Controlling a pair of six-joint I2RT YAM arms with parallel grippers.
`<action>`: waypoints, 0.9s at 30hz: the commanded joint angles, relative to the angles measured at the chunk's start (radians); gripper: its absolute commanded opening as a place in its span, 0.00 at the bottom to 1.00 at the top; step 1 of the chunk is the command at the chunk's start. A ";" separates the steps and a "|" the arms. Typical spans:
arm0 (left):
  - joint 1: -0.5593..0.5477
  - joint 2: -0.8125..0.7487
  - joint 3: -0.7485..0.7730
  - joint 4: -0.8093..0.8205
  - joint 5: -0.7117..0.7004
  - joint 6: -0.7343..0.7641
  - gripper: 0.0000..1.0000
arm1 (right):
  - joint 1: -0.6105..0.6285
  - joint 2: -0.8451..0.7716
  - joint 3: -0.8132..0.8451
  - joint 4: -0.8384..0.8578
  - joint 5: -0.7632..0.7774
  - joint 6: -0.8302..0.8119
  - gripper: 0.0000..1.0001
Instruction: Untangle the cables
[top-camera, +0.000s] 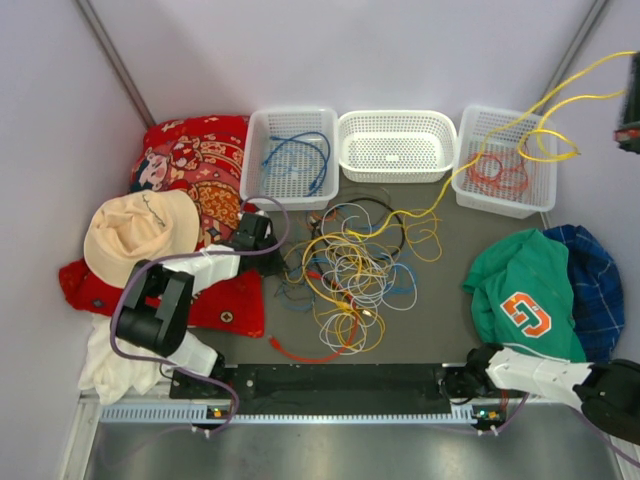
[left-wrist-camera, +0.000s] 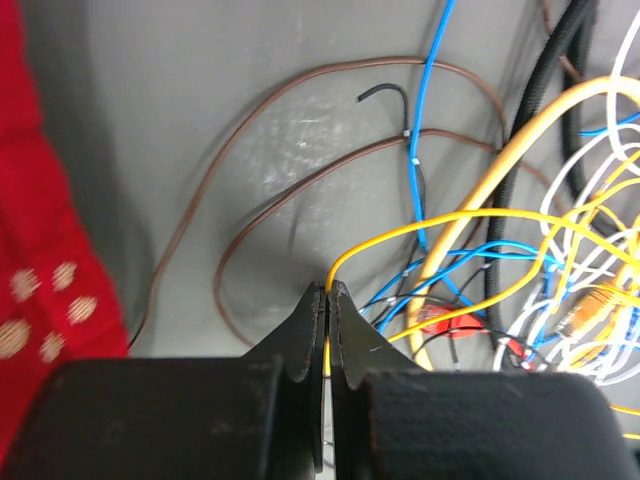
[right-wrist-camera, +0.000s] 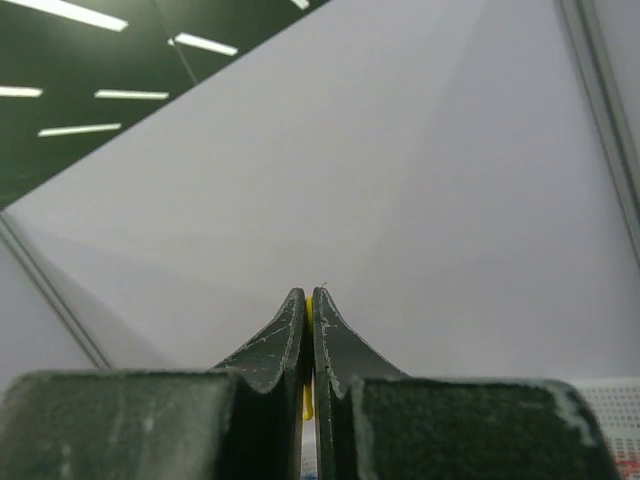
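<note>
The cables (top-camera: 350, 265) lie in a tangled heap of yellow, white, blue and black loops at the table's middle. My left gripper (top-camera: 268, 232) sits at the heap's left edge; in the left wrist view it (left-wrist-camera: 327, 290) is shut on a thin yellow cable (left-wrist-camera: 400, 228) that arcs right into the heap. A long yellow cable (top-camera: 560, 95) rises from the heap over the right basket to the upper right. There my right gripper (top-camera: 628, 135) is raised at the frame's edge. In the right wrist view it (right-wrist-camera: 308, 298) is shut on a bit of yellow cable (right-wrist-camera: 307, 400), facing the bare wall.
Three white baskets stand at the back: the left (top-camera: 250, 160) holds a blue cable, the middle (top-camera: 397, 117) is empty, the right (top-camera: 500, 205) holds a red-orange cable. Red cloth (top-camera: 195, 150) and a cream hat (top-camera: 135, 225) lie left. A green shirt (top-camera: 520, 290) lies right.
</note>
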 joint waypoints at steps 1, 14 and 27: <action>0.012 0.063 -0.008 -0.022 0.061 -0.015 0.00 | -0.005 -0.053 0.029 0.105 0.037 -0.076 0.00; 0.013 -0.024 0.006 -0.010 0.089 -0.025 0.00 | -0.003 -0.008 0.053 -0.033 0.005 -0.048 0.00; -0.001 -0.336 0.113 -0.165 0.150 0.036 0.00 | -0.005 0.167 0.079 0.131 0.114 -0.209 0.00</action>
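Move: High up near the right arm's own side, the right hand grips a yellow cable that still runs down into the pile, roughly 26 cm to its left, 9 cm ahead and 70 cm below; the empty middle basket is some 38 cm ahead and 14 cm left, the right basket 35 cm ahead and 10 cm right. The left hand, also pinching a yellow strand, has the pile about 13 cm right and 2 cm back, and the left basket 22 cm ahead, 2 cm right. Pulling away from the pile, the right hand draws back and to its right about 8 cm, rising slightly, then reverses, swinging forward and left past its start and sinking a little, its fingers still shut on the yellow cable. The left hand keeps its pinch on its own strand, holding nearly still low by the table, then lifts about 9 cm. ##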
